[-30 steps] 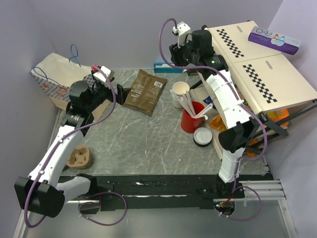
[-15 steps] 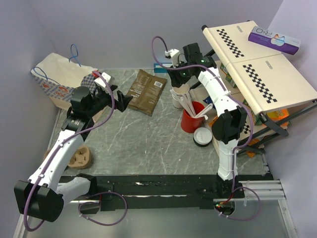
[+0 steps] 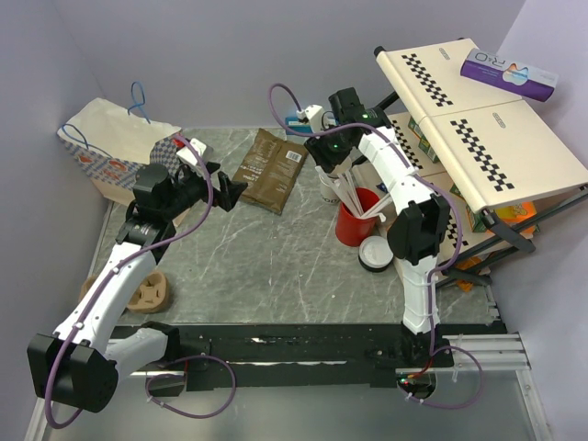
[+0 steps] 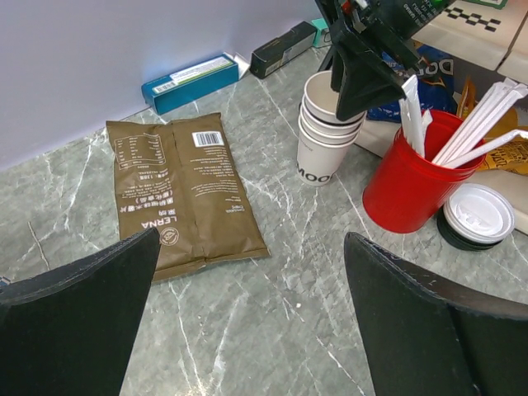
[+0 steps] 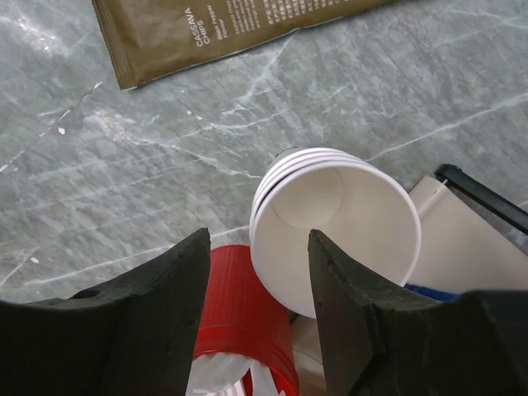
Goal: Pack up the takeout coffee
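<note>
No lidded cup shows, so the takeout coffee is out of view. A stack of lidless cream cups stands at the back of the table, next to a red cup of white sticks. My right gripper hangs open just above the stack. Its jaws straddle the top cup's rim on the red-cup side; whether they touch it I cannot tell. My left gripper is wide open and holds nothing, well above the table beside a brown snack bag.
A white lid on black lids lies right of the red cup. A paper carry bag lies at the back left and a cardboard cup carrier at the left edge. A rack with checkered shelves fills the right. A teal box lies by the wall.
My right arm moved down to just over the cup stack. My left gripper moved slightly down, still wide open.
</note>
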Robot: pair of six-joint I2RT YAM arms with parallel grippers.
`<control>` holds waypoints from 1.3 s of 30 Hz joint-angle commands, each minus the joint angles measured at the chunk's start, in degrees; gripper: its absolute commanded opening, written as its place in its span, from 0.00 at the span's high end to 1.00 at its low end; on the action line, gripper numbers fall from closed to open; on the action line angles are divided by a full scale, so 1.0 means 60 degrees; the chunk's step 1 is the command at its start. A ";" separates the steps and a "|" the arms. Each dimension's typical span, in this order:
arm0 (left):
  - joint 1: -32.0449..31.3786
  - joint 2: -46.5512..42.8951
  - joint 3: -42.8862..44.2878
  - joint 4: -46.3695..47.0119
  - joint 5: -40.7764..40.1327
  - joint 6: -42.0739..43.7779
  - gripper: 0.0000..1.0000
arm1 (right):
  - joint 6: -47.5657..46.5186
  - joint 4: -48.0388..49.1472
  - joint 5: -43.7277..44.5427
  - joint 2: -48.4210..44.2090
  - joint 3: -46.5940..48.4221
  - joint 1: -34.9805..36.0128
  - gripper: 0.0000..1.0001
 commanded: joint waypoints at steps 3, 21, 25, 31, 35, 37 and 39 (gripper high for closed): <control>-0.0018 -0.0194 0.0030 0.0452 0.0149 -0.0228 0.01 | -0.0343 -0.0258 0.0303 0.0304 0.0264 0.0021 0.43; -0.0018 -0.0135 0.0001 0.0378 0.0076 -0.0242 0.01 | -0.0592 -0.0288 0.0493 0.0524 0.0132 0.0035 0.51; -0.0003 -0.0135 0.0000 0.0379 0.0061 -0.0242 0.01 | -0.0592 -0.0273 0.0493 0.0524 0.0147 0.0021 0.55; -0.0003 -0.0150 -0.0072 0.0408 0.0032 -0.0271 0.01 | -0.0636 -0.0347 0.0479 0.0539 0.0220 0.0035 0.67; -0.0003 -0.0164 -0.0131 0.0437 0.0046 -0.0301 0.01 | -0.0651 -0.0274 0.0493 0.0378 0.0161 0.0021 0.79; -0.0003 -0.0165 -0.0160 0.0481 0.0046 -0.0301 0.00 | -0.0636 -0.0244 0.0552 0.0334 0.0191 0.0021 0.84; -0.0003 -0.0164 -0.0175 0.0496 0.0076 -0.0316 0.01 | -0.0621 -0.0259 0.0581 0.0261 0.0234 0.0021 0.89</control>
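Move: The cup stack is almost under the right hand, its middle some 3 cm ahead and 8 cm below, with the rim side nearest the robot lying below the gap of the fingers. The red straw bucket stands about 5 cm back and 8 cm right of this hand; the chips bag lies roughly 8 cm ahead and 15 cm left, about 14 cm lower. From the left hand, the cup stack is some 16 cm ahead, 20 cm right and 18 cm below. Straight down by about 3 cm goes the right hand, barely turning, so that its half-open fingers straddle the near wall of the top cup, one tip inside the mouth and one outside. There it stays and closes most of the way, pinching the thin rim between the fingertips. ##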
